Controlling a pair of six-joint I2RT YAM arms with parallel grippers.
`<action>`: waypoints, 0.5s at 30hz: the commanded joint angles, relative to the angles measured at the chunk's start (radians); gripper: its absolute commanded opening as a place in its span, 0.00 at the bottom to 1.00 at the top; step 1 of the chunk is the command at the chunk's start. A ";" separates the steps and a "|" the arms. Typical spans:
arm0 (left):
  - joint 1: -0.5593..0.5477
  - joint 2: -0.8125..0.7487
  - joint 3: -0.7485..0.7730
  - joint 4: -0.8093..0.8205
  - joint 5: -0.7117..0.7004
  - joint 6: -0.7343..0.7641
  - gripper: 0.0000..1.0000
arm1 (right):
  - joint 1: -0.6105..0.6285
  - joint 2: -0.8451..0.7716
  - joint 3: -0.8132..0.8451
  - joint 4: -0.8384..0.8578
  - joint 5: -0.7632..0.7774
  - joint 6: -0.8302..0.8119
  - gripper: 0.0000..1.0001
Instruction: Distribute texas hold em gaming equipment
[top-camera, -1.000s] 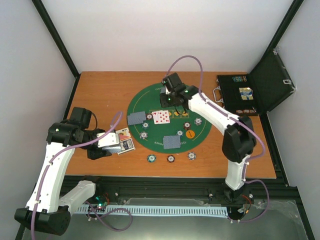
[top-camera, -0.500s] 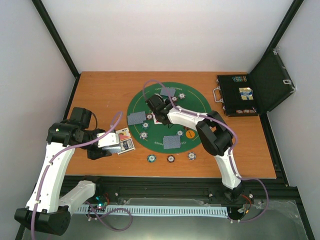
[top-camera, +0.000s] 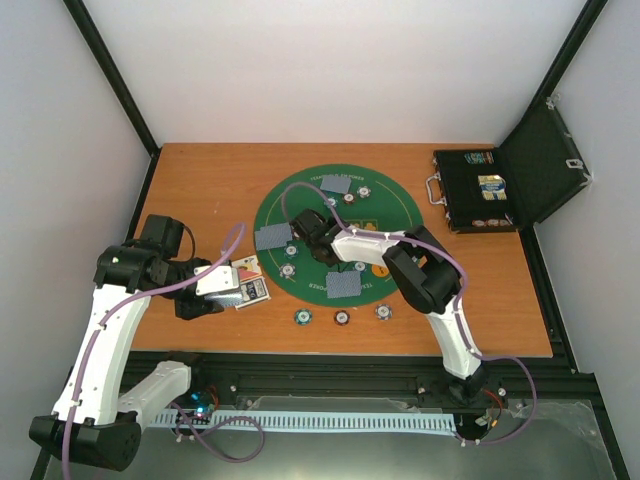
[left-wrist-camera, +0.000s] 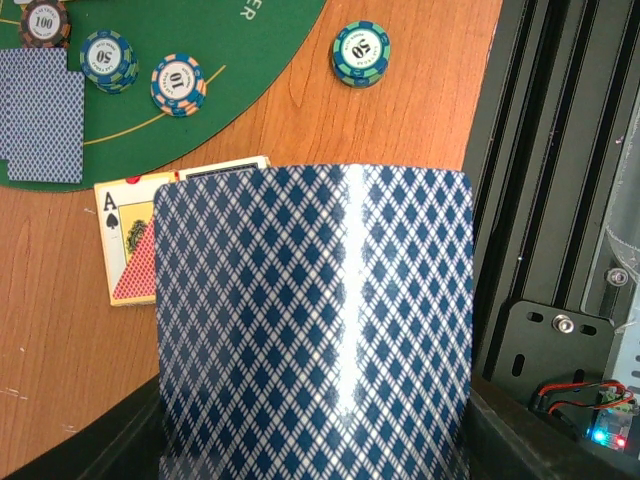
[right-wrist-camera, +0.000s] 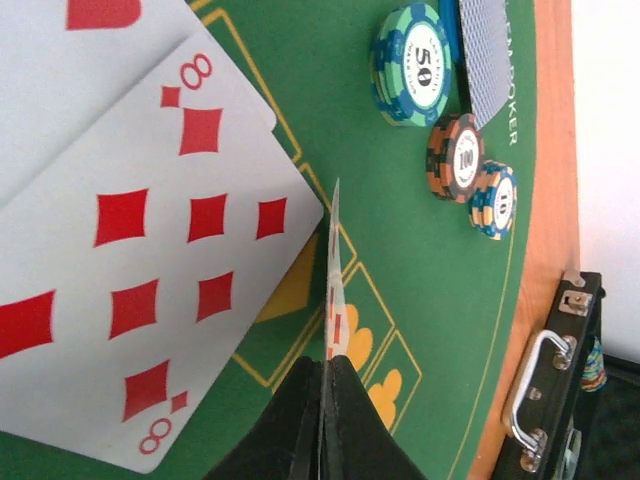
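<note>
My right gripper (top-camera: 320, 243) is low over the middle of the green mat (top-camera: 300, 200). It is shut on a playing card held edge-on (right-wrist-camera: 333, 260), beside a face-up eight of diamonds (right-wrist-camera: 160, 290). My left gripper (top-camera: 217, 295) is over the table left of the mat, holding blue-backed playing cards (left-wrist-camera: 315, 320) that hide its fingers. A face-up ace of spades (left-wrist-camera: 125, 240) lies under them. Face-down cards (top-camera: 273, 236) (top-camera: 344, 285) (top-camera: 337, 184) and poker chips (right-wrist-camera: 413, 65) (left-wrist-camera: 178, 84) lie on the mat. An orange disc (top-camera: 379, 268) lies at its right.
Three chips (top-camera: 302, 317) (top-camera: 342, 318) (top-camera: 383, 311) sit on the wood in front of the mat. The open black case (top-camera: 480, 190) stands at the back right, with its handle (right-wrist-camera: 540, 390) in the right wrist view. A black rail (left-wrist-camera: 540, 200) runs along the near table edge.
My right arm has come down low over the middle of the mat, with the card in its jaws. The left arm has not moved.
</note>
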 joint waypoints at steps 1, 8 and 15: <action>-0.002 -0.008 0.027 -0.004 0.012 -0.007 0.05 | 0.010 0.011 0.001 -0.021 -0.035 0.033 0.03; 0.000 0.002 0.049 -0.002 0.032 -0.011 0.06 | 0.011 -0.045 0.021 -0.138 -0.180 0.129 0.42; 0.000 -0.005 0.044 -0.003 0.028 -0.011 0.06 | 0.000 -0.138 -0.002 -0.165 -0.219 0.205 0.57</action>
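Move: The right hand still pinches the ten of diamonds on edge, low over the green mat, and its spot in the face-up row is about 3 cm ahead, 3 cm left and 3 cm below. The eight of diamonds lies roughly 7 cm left and 3 cm ahead; the 50-chip stack is some 10 cm ahead, 4 cm left, the 100-chip stack 11 cm straight ahead. From the left hand, that spot is about 20 cm ahead, 26 cm right and 19 cm down. The right hand lets go of the ten of diamonds over the community row: it eases back towards its base and slightly left, sinking about 1.5 cm while the shut fingers spread to roughly half open. It then lifts by about 1 cm while still backing off, some 2.5 cm back in all, its fingers tipping about 10 degrees more steeply down and now clear of the card. ##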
